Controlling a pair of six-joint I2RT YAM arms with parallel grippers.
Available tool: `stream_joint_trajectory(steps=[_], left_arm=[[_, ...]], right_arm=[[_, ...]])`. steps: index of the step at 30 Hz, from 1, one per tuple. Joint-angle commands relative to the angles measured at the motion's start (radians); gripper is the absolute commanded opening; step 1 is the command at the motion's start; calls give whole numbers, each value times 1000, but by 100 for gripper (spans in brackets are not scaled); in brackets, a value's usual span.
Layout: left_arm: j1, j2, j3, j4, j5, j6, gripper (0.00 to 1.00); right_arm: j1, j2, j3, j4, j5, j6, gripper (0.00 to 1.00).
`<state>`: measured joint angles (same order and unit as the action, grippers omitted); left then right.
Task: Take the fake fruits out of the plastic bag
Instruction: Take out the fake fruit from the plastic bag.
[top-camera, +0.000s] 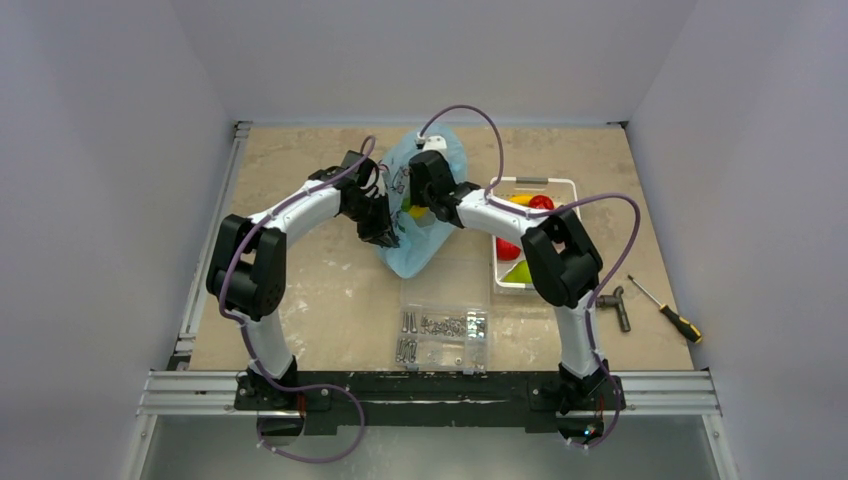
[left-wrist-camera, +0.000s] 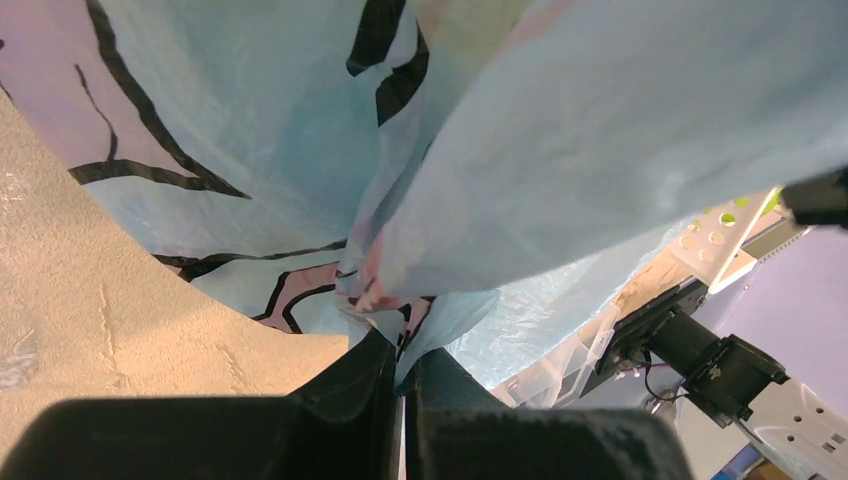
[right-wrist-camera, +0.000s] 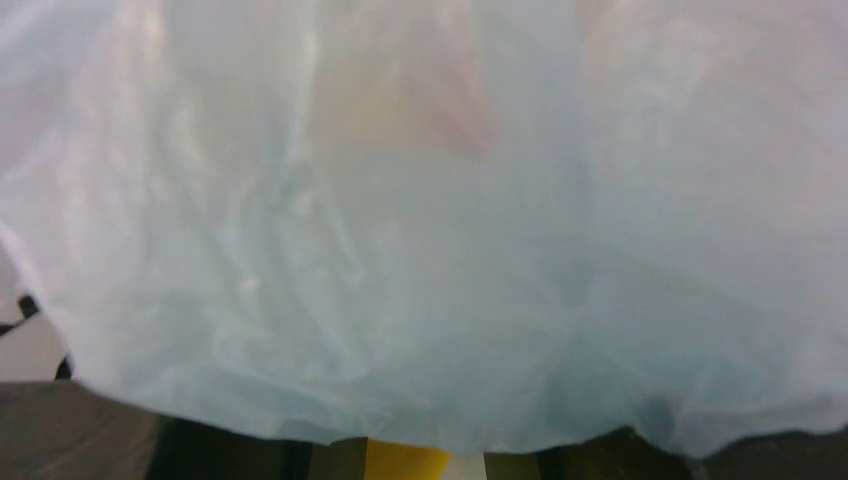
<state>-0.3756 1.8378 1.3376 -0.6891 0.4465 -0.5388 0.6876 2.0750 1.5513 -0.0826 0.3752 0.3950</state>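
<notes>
The light-blue plastic bag (top-camera: 432, 160) lies crumpled at mid table between my two grippers. My left gripper (top-camera: 385, 236) is shut on a fold of the bag (left-wrist-camera: 560, 150), and its fingers (left-wrist-camera: 403, 355) pinch the film near the dark print. My right gripper (top-camera: 422, 212) reaches in from the right; the bag (right-wrist-camera: 420, 230) drapes over its view and hides the fingertips. A yellow fake fruit (right-wrist-camera: 405, 462) shows between the fingers of the right gripper (right-wrist-camera: 440, 452), and also as a yellow spot (top-camera: 415, 211) from above. Red fake fruits (top-camera: 541, 202) and a yellow-green one (top-camera: 518, 270) lie in the basket.
The white slotted basket (top-camera: 520, 181) stands right of the bag, partly under my right arm. A clear compartment box with silver screws (top-camera: 443, 335) sits near the front. A screwdriver (top-camera: 668, 312) and a dark tool (top-camera: 618, 305) lie at the right edge.
</notes>
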Motion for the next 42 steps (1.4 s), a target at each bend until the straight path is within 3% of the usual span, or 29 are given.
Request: stream_joint_trajectory(steps=[1,10,19,22,28,34,42], left_arm=[[-3,-23,28,8,25,4,0],[-3,-19,28,7,23,6,0],[-2,-17,28,6,23,9,0],[-2,-22,29,3,15,11,0],[-2,-20,29,4,21,8,0],[-1,-20,30,6,20,8,0],[-3,-20,30,7,28,4,0]], right_arm=[[-39,-37,63,35,72,-66,15],[-55,-5,89,44,140,-176,14],[-54,-42,53,-22,73,-200,14],[-64,-65,10,7,201,-248,14],[-124,-50,29,31,182,-294,14],[-123,-124,-30,6,10,-232,14],[-121,-190,-23,-254,-351,-98,14]])
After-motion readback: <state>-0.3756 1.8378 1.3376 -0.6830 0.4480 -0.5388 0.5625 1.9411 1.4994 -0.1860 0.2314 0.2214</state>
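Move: The right hand already pinches the yellow fruit inside the bag's mouth, with bag film draped over it. The white container it is bound for has its middle some 25 cm to the right, 7 cm back and 6 cm below. The bag's middle is roughly straight beneath, about 5 cm down, and the green fruit about 4 cm left, 3 cm back and 6 cm below. From the left hand, shut on the bag's near rim, the container lies around 32 cm right, 8 cm ahead and 3 cm lower. With the yellow fruit held fast, the right hand draws right and forward with a small rise, pauses briefly, then pushes on rightward while sinking a little, to about 9 cm right of its start, rolling some 15 degrees so its left side dips. It then reverses, swinging about 4 cm back and 3 cm left as it lifts and rolls most of the way level, bag film still over its fingers, while the left hand stays put and keeps its pinch on the bag's rim. ##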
